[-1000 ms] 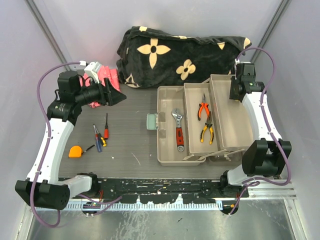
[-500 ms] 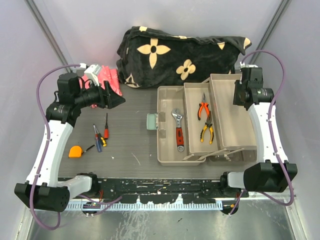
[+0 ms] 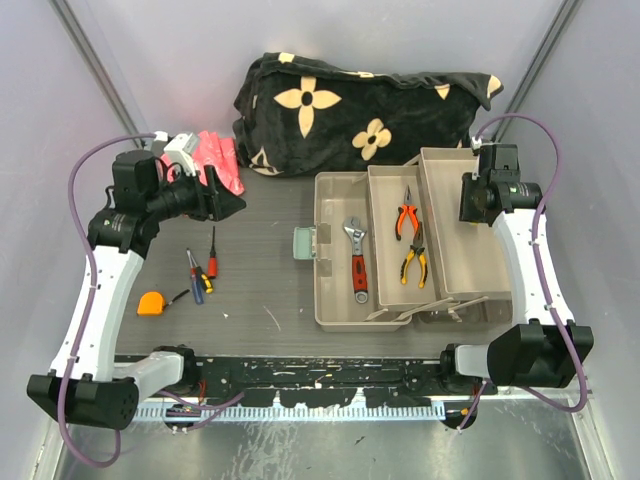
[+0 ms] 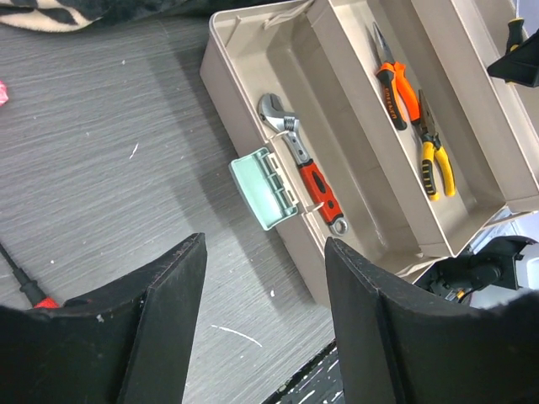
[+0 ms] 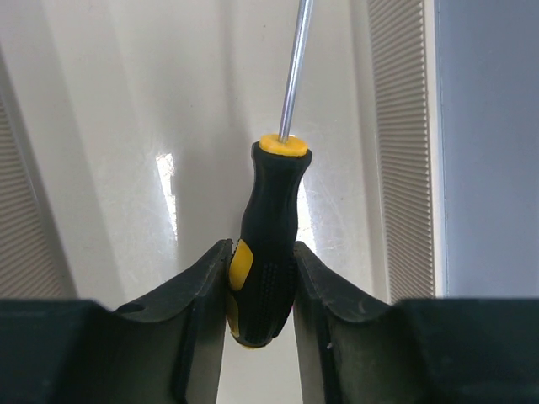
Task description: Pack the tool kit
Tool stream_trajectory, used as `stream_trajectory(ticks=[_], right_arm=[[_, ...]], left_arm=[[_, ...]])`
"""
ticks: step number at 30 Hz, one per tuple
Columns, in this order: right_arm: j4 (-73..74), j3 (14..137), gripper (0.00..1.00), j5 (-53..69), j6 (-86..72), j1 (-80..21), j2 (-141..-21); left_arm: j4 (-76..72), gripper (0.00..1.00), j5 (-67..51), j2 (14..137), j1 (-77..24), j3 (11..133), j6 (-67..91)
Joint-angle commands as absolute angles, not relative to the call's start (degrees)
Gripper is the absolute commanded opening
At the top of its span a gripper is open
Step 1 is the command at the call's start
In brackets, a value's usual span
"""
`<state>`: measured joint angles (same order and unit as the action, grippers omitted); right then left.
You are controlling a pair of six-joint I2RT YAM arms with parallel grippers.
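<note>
The tool kit's beige box [image 3: 322, 250] lies open mid-table with its trays folded out. In the box lies a red-handled wrench [image 3: 357, 262], and the middle tray holds orange pliers [image 3: 405, 218] and yellow pliers [image 3: 415, 262]. My right gripper [image 3: 470, 205] hovers over the right tray [image 5: 126, 101], shut on a black-and-yellow screwdriver [image 5: 268, 227] with its shaft pointing away. My left gripper [image 4: 263, 244] hangs open and empty above the table, left of the box [image 4: 227, 76]. Three screwdrivers [image 3: 212, 255] [image 3: 197, 277] and an orange tape measure [image 3: 150, 303] lie on the table at the left.
A black flower-patterned blanket [image 3: 360, 110] is bunched along the back. A pink item [image 3: 215, 155] sits behind the left arm. The box's teal latch [image 4: 265, 189] sticks out on its left side. Grey walls close in both sides.
The right arm's elbow has swung outward to the right while its wrist stays over the right tray with the screwdriver. The left gripper has drifted slightly left.
</note>
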<state>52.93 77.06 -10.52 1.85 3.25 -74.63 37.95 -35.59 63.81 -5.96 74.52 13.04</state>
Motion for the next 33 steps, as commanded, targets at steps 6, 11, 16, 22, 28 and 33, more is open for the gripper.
stream_trajectory(ticks=[6, 11, 16, 22, 28, 33], right_arm=[[52.1, 78.9, 0.68, -9.4, 2.1, 3.5, -73.3], [52.1, 79.7, 0.73, -8.3, 2.1, 3.5, -71.7], [50.1, 80.5, 0.79, -4.7, 1.5, 3.5, -66.3], [49.7, 83.6, 0.84, 1.7, 1.1, 3.5, -60.6], [49.7, 83.4, 0.85, 6.2, 1.2, 3.5, -56.8], [48.8, 81.7, 0.86, 7.9, 1.0, 3.5, -55.3]], left_arm=[[44.9, 0.60, -25.8, 63.8, -5.6, 75.6, 14.3], [46.7, 0.60, -17.8, 66.1, -5.6, 72.6, 11.7], [51.3, 0.59, -9.8, 75.3, -5.6, 71.6, 7.1], [53.9, 0.55, -8.3, 88.0, -5.6, 71.2, 7.4], [52.1, 0.55, -1.3, 95.1, -5.7, 69.6, 6.1], [50.5, 0.56, 2.0, 97.3, -5.7, 67.6, 5.3]])
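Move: My left hand hangs high over the table, with the red screwdriver some 2 cm ahead, 11 cm left and 34 cm below. The black-yellow screwdriver lies 3 cm left of the red one and 4 cm nearer me; the tape measure is 14 cm left and 11 cm nearer than the red one. My right hand holds another screwdriver barely 2 cm above the right tray's floor, whose middle is 2 cm left; the orange pliers lie 16 cm left, 2 cm ahead, 6 cm lower. I open my right fingers wide while that hand stays put, letting go of the screwdriver handle, then lift away about 13 cm, drifting left and back as the fingers tip forward. Meanwhile I swoop my left hand down some 26 cm and 10 cm left onto the loose screwdrivers, swinging its fingers to point nearly straight down, half open, still clear of the red handle. ##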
